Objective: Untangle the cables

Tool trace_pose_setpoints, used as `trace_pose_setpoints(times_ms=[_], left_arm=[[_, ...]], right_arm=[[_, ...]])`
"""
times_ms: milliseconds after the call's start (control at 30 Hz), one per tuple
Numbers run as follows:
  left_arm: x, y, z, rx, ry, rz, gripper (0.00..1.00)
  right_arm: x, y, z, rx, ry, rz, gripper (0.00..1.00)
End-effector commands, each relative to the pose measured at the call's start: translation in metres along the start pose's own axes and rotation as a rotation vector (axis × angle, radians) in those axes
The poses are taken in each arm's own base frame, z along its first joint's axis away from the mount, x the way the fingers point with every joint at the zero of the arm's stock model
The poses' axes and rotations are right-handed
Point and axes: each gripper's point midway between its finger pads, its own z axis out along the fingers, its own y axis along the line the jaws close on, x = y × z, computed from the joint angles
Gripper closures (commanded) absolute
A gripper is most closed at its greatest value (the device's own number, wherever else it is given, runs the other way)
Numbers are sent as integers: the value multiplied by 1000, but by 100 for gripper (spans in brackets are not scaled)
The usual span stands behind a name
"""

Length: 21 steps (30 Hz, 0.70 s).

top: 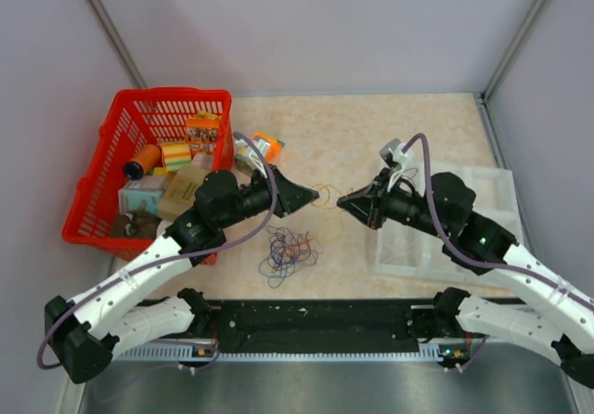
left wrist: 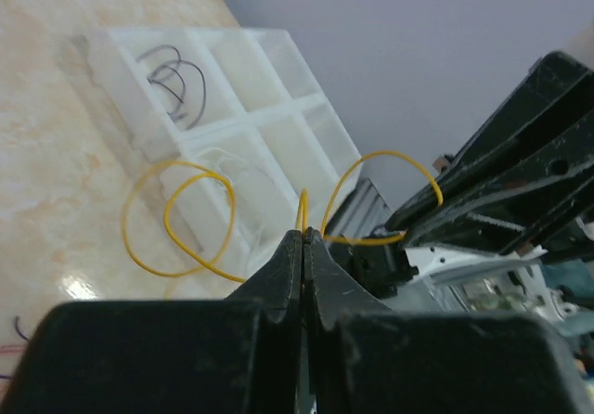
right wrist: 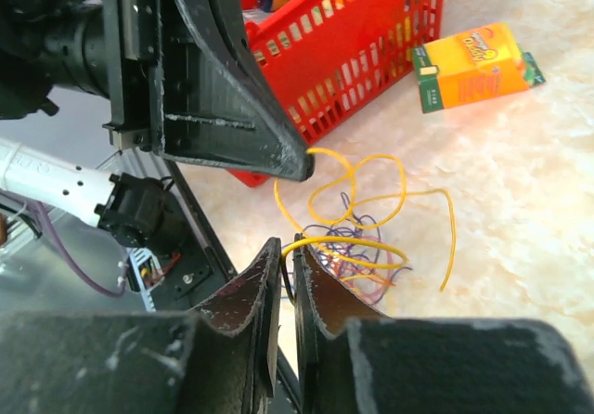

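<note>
A yellow cable (top: 325, 193) spans the short gap between my two grippers above the table's middle. My left gripper (top: 314, 197) is shut on it; in the left wrist view the wire (left wrist: 198, 174) rises from the pressed-together tips (left wrist: 304, 235) and curls into loops. My right gripper (right wrist: 286, 245) has its jaws slightly apart, and the yellow wire (right wrist: 353, 240) passes loosely through the gap. The remaining cables (top: 288, 252), blue, purple, orange and black, lie tangled on the table below the grippers, also seen in the right wrist view (right wrist: 362, 270).
A red basket (top: 102, 168) full of small items stands at the left. A clear compartment box (top: 492, 187) sits under the right arm, with a dark cable (left wrist: 176, 80) in one cell. An orange box (right wrist: 478, 61) lies beside the basket.
</note>
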Motion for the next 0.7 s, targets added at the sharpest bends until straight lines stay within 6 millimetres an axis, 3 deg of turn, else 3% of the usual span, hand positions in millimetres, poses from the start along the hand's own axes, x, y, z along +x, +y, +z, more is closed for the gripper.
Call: trace_pose_setpoints(times_ms=[0,167,300,500,667], left_arm=[[18,-49,-8,325,156,-47,100],[29,-60,-15,405,241,-42,100],[31,-68,-23,445,262,-20,100],[36,-63,-25,423,280,-22,100],[35,-63,-25,420,275,-17,100]], right_arm=[[-9,-2,-19,-63,-44,12,90],[-6,6,-16,-124,-11,-3,89],[2,19,-14,-220,38,-28,78],[9,36,-19,-325,81,-9,57],[16,42,-26,-360,88,8,50]])
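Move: Both closed hands hold the yellow cable nearly tip to tip. Its middle lies about 3 cm right of the left hand, and 2 cm left and 2 cm ahead of the right hand, roughly 2 cm below both. The tangled pile sits some 20 cm below: 7 cm back and 5 cm left of the left hand, 5 cm back and 10 cm left of the right. The white tray's middle is about 33 cm right and 5 cm ahead of the right hand. The right fingers let go of the yellow cable, first shifting a couple of centimetres right, then drawing back about 4 cm as they part to half open and the hand swings counter-clockwise. The left hand keeps its pinch, pulling back some 6.5 cm and a little right beside the opening fingers while turning about 25 degrees clockwise; both stay high. ##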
